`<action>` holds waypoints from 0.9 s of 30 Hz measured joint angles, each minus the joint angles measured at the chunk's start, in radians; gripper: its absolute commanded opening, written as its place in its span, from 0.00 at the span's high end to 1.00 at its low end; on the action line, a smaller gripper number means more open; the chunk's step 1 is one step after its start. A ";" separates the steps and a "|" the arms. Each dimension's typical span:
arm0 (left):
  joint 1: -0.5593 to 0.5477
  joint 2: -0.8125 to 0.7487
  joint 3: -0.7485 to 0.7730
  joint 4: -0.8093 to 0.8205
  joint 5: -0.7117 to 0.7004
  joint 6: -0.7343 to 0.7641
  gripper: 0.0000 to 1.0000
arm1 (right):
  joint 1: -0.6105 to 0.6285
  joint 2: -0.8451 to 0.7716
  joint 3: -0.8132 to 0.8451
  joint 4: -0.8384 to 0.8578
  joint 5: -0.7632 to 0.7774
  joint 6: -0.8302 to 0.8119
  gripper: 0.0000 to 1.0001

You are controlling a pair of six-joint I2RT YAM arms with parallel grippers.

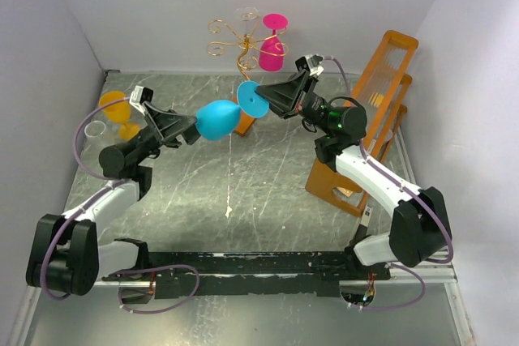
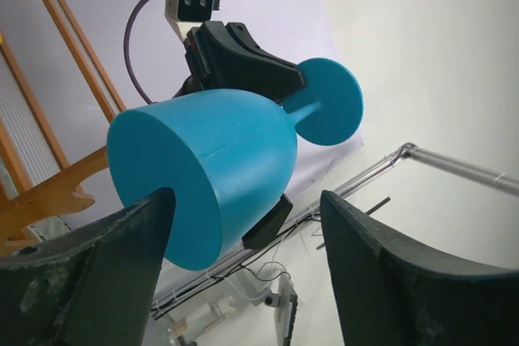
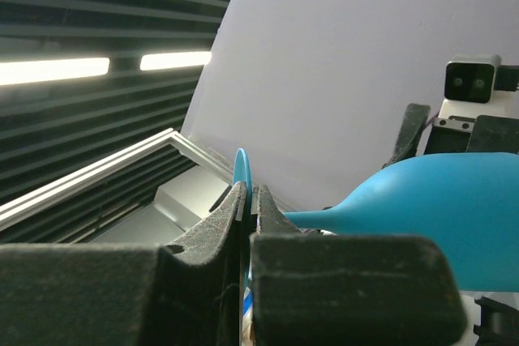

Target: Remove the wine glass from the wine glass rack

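A blue wine glass [image 1: 217, 119] hangs on its side in mid-air, in front of the gold wire wine glass rack [image 1: 235, 38] and off it. My right gripper [image 1: 263, 99] is shut on the edge of the glass's round foot [image 3: 242, 169]. At the bowl [image 2: 211, 160], my left gripper [image 1: 197, 129] is open. Its left finger [image 2: 122, 273] stands close beside the bowl, and its right finger [image 2: 381, 273] stands well apart from it. A pink wine glass [image 1: 272, 50] hangs upside down on the rack's right arm. The rack's orange base [image 1: 245, 121] is partly hidden behind the blue glass.
An orange glass [image 1: 115, 107] and a clear one [image 1: 96, 130] stand at the left wall behind my left arm. A large orange frame with clear panels [image 1: 381, 95] leans at the right, close behind my right arm. Another clear glass [image 1: 247, 14] hangs at the rack's top.
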 measured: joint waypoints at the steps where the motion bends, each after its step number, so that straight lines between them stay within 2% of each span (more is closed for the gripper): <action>1: 0.000 0.007 0.000 0.000 -0.004 -0.012 0.25 | 0.000 0.000 0.000 0.000 0.003 0.000 1.00; 7: -0.016 0.010 0.047 0.003 -0.011 -0.054 0.46 | 0.003 0.013 0.000 0.008 0.016 0.007 1.00; 10: -0.018 0.009 0.077 0.003 -0.012 -0.064 0.61 | 0.004 0.024 0.000 0.040 0.026 0.023 1.00; 13: -0.018 0.007 0.096 0.002 -0.012 -0.072 0.84 | 0.004 0.035 0.000 0.071 0.037 0.037 0.90; 14: -0.018 0.005 0.101 0.004 -0.014 -0.079 0.92 | 0.004 0.038 0.000 0.077 0.042 0.039 0.83; 15: -0.019 -0.002 0.109 0.009 -0.019 -0.087 0.93 | 0.001 0.041 0.000 0.077 0.047 0.038 0.79; 16: -0.019 -0.011 0.119 0.012 -0.025 -0.090 0.93 | -0.002 0.043 -0.002 0.074 0.048 0.035 0.70; 21: -0.019 -0.070 0.143 0.011 -0.001 -0.037 0.93 | -0.052 0.023 -0.012 -0.039 0.006 -0.076 0.43; 25: -0.021 -0.116 0.143 -0.037 0.049 0.047 0.93 | -0.160 -0.054 -0.026 -0.196 -0.013 -0.198 0.29; 27: -0.022 -0.159 0.152 -0.114 0.079 0.122 0.93 | -0.214 -0.095 -0.027 -0.260 -0.014 -0.253 0.23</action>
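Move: The blue wine glass hangs between the grippers: its middle is roughly 8 cm right, 2 cm ahead and 4 cm above the left hand, whose open fingers are at the bowl's rim. From the right hand, shut on the foot, it lies 7 cm left, 1 cm back and 4 cm below. From the left hand, the rack's hooks are about 20 cm ahead, 13 cm right and 5 cm lower; the pink glass is 20 ahead, 19 right, 12 lower. Close the left fingers on the rim of the blue bowl while lifting that hand about 6 cm, then draw it back some 5 cm, rolling it about 20 degrees. Keep the right pinch on the foot until the left has nearly shut, then open and back the right gripper away from the foot, forward and right about 6 cm each way and slightly down, turning clockwise. ##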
